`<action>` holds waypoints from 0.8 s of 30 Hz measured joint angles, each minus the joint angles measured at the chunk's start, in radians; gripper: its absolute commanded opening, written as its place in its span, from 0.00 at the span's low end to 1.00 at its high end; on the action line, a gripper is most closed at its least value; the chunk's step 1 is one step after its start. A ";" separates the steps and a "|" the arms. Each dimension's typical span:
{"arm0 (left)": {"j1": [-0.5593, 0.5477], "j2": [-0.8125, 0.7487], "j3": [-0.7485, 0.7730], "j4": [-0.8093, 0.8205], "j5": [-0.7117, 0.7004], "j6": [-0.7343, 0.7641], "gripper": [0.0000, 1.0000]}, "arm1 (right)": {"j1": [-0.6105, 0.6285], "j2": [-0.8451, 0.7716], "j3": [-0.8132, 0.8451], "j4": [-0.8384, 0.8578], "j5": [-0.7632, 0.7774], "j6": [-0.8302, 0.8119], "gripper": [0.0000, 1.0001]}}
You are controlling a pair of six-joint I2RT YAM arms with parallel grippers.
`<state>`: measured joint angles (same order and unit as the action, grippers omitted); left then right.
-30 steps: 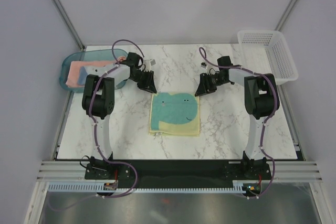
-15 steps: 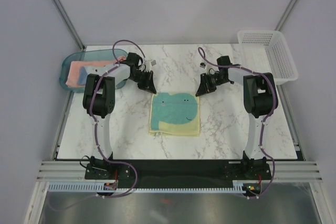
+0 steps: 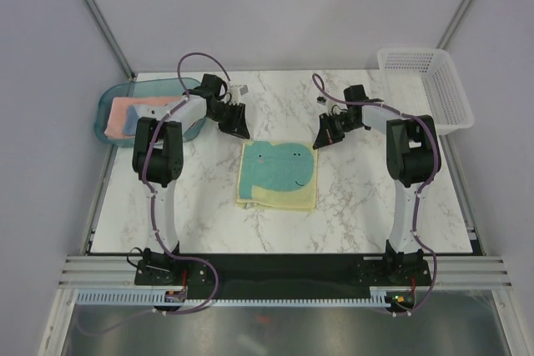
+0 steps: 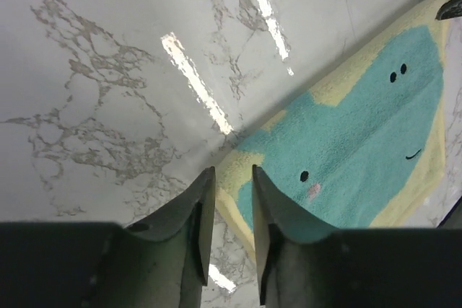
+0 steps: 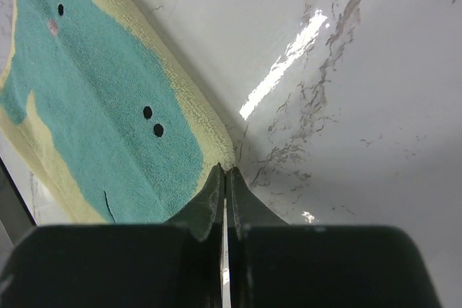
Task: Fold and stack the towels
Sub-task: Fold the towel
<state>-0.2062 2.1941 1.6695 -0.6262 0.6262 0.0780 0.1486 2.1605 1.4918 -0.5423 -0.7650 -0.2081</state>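
A pale yellow towel with a teal whale panel (image 3: 278, 174) lies flat on the marble table (image 3: 359, 206) between the two arms. My left gripper (image 3: 242, 132) is at its far left corner; in the left wrist view the jaws (image 4: 232, 171) stand slightly apart, with the towel (image 4: 361, 128) corner showing in the narrow gap at the tips. My right gripper (image 3: 318, 142) is at the far right corner. Its jaws (image 5: 224, 169) are pressed together right where the towel (image 5: 94, 91) corner ends. A salmon-pink towel (image 3: 127, 112) lies in the teal tray (image 3: 106, 97), far left.
A white mesh basket (image 3: 427, 82) stands at the back right edge of the table. Both arms' cables arch over the back of the table. The left arm's upper link lies close to the tray's right rim.
The right gripper has shut at the towel's far right corner. The left jaws stay narrowly apart. Both grippers and the towel have shifted a little towards the back of the table.
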 measured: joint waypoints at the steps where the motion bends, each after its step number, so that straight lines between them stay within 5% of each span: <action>1: 0.002 0.003 0.008 0.000 -0.004 0.000 0.42 | 0.000 0.000 0.003 0.000 0.003 -0.003 0.00; 6: 0.008 0.017 0.027 -0.005 -0.030 0.000 0.50 | -0.001 0.003 0.015 0.000 0.003 -0.009 0.00; 24: 0.009 0.070 0.074 -0.037 -0.004 0.074 0.45 | -0.001 0.032 0.050 0.000 -0.008 -0.011 0.00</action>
<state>-0.1974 2.2639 1.7435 -0.6632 0.6220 0.1524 0.1474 2.1929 1.5421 -0.5426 -0.7731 -0.2188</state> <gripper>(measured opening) 0.447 0.010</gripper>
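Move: The towel's far left corner, lying loose, is almost straight below the left gripper's slightly parted fingertips, some 2 cm down. From the left gripper, the towel's far right corner is about 20 cm to the right and 2 cm back, and the teal tub is roughly 28 cm to the left and 7 cm farther out. The right gripper already has that far right corner in its fingertips; from it the far left corner lies about 21 cm left and 2 cm ahead. Spread the left gripper's fingers to about half open while carrying it some 1.5 cm forward and lowering it about as much, so they straddle the towel's far left corner; ease back slightly at the end. Meanwhile keep the right gripper shut on the far right corner and creep it about 1 cm forward, tugging that side outward. ##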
